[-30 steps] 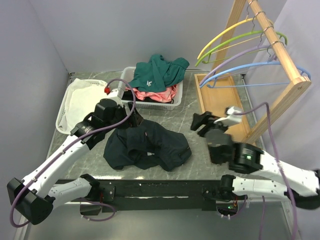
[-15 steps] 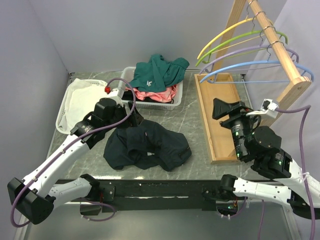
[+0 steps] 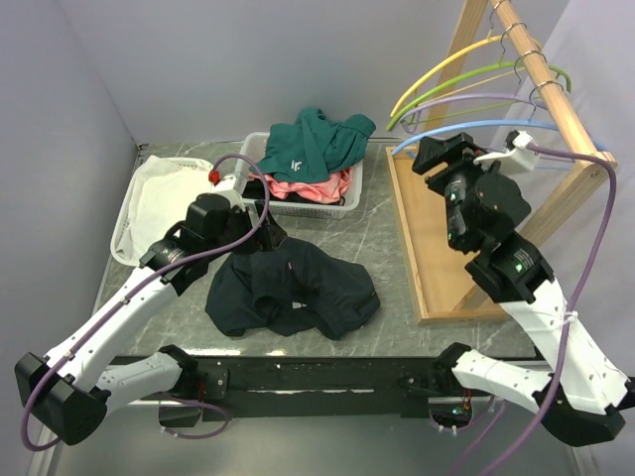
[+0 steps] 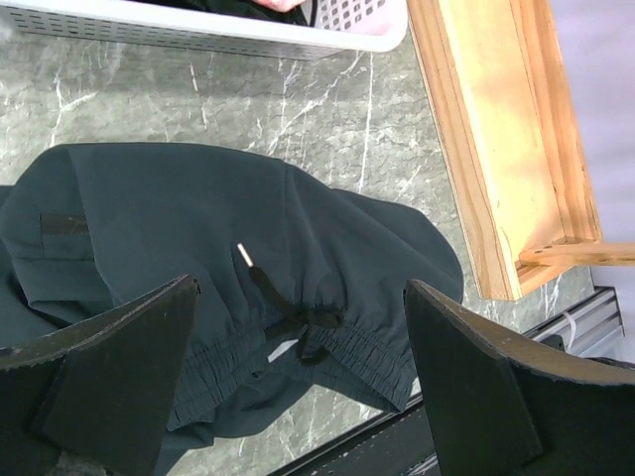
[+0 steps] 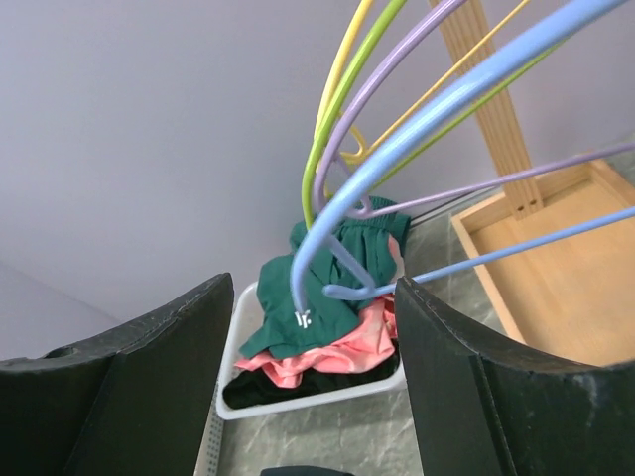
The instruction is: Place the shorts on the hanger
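The dark shorts (image 3: 293, 293) lie crumpled on the marble table, their waistband and drawstring (image 4: 288, 317) toward the near edge. My left gripper (image 3: 262, 241) hovers open well above their far edge, and in the left wrist view its gripper (image 4: 300, 288) has the fabric between its spread fingers without touching it. The light-blue hanger (image 3: 496, 125) hangs on the wooden rail. My right gripper (image 3: 437, 155) is raised at the hanger's left end, open. In the right wrist view the hanger's curved tip (image 5: 308, 268) shows between the fingers of that gripper (image 5: 313, 288), ungripped.
A white basket (image 3: 310, 209) at the back holds a teal garment (image 3: 313, 144) and a pink one (image 3: 316, 185). A white mesh bin (image 3: 149, 213) sits far left. The wooden rack (image 3: 556, 89) with its base tray (image 3: 442, 248) also carries yellow, green and lavender hangers (image 3: 466, 104).
My right arm has risen from over the wooden tray and swung back right to the blue hanger's left end. The left arm and the shorts have not moved.
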`<action>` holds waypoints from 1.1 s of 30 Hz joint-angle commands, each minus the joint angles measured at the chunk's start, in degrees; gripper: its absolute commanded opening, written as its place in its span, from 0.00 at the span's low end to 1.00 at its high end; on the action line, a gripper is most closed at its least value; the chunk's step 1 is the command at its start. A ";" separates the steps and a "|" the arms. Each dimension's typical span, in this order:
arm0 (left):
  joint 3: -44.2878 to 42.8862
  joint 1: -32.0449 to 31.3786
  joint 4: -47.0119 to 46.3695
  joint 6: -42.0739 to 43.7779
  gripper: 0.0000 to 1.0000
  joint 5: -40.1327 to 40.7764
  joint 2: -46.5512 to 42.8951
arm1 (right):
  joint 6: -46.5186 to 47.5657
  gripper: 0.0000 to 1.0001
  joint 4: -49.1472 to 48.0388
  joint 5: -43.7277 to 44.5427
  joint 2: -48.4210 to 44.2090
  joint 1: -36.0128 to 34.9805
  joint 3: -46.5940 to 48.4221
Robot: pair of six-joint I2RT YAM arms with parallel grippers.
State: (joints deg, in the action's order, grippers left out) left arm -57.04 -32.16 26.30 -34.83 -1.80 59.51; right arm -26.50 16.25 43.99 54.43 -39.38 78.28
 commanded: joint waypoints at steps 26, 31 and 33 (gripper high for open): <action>-0.71 2.19 -3.63 1.87 0.91 -3.20 -1.67 | -12.26 0.30 -0.52 -16.74 6.65 14.33 4.95; -0.27 2.81 -3.89 2.04 0.91 -3.73 -2.02 | -11.99 0.21 -0.69 -16.74 6.30 14.41 4.51; -0.09 2.98 -4.16 2.05 0.91 -4.34 -1.94 | -11.47 0.34 -0.52 -16.30 6.47 14.41 4.77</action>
State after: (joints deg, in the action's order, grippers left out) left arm -57.01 -29.67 24.64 -34.00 -4.27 59.07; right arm -38.79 17.39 27.44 61.98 -25.34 82.39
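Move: The left arm of the blue hanger crosses about 6 cm ahead of the right fingers, in line with them and roughly 1 cm higher. The purple hanger's left arm is some 6 cm beyond it, directly in line; the green hanger's is some 10 cm beyond it and 3 cm farther left. From the left hand, the blue hanger's left arm lies about 8 cm ahead, 30 cm right and 24 cm up. Right hand eases about 5 cm forward onto the blue hanger's left arm, fingers closing to pinch it. ##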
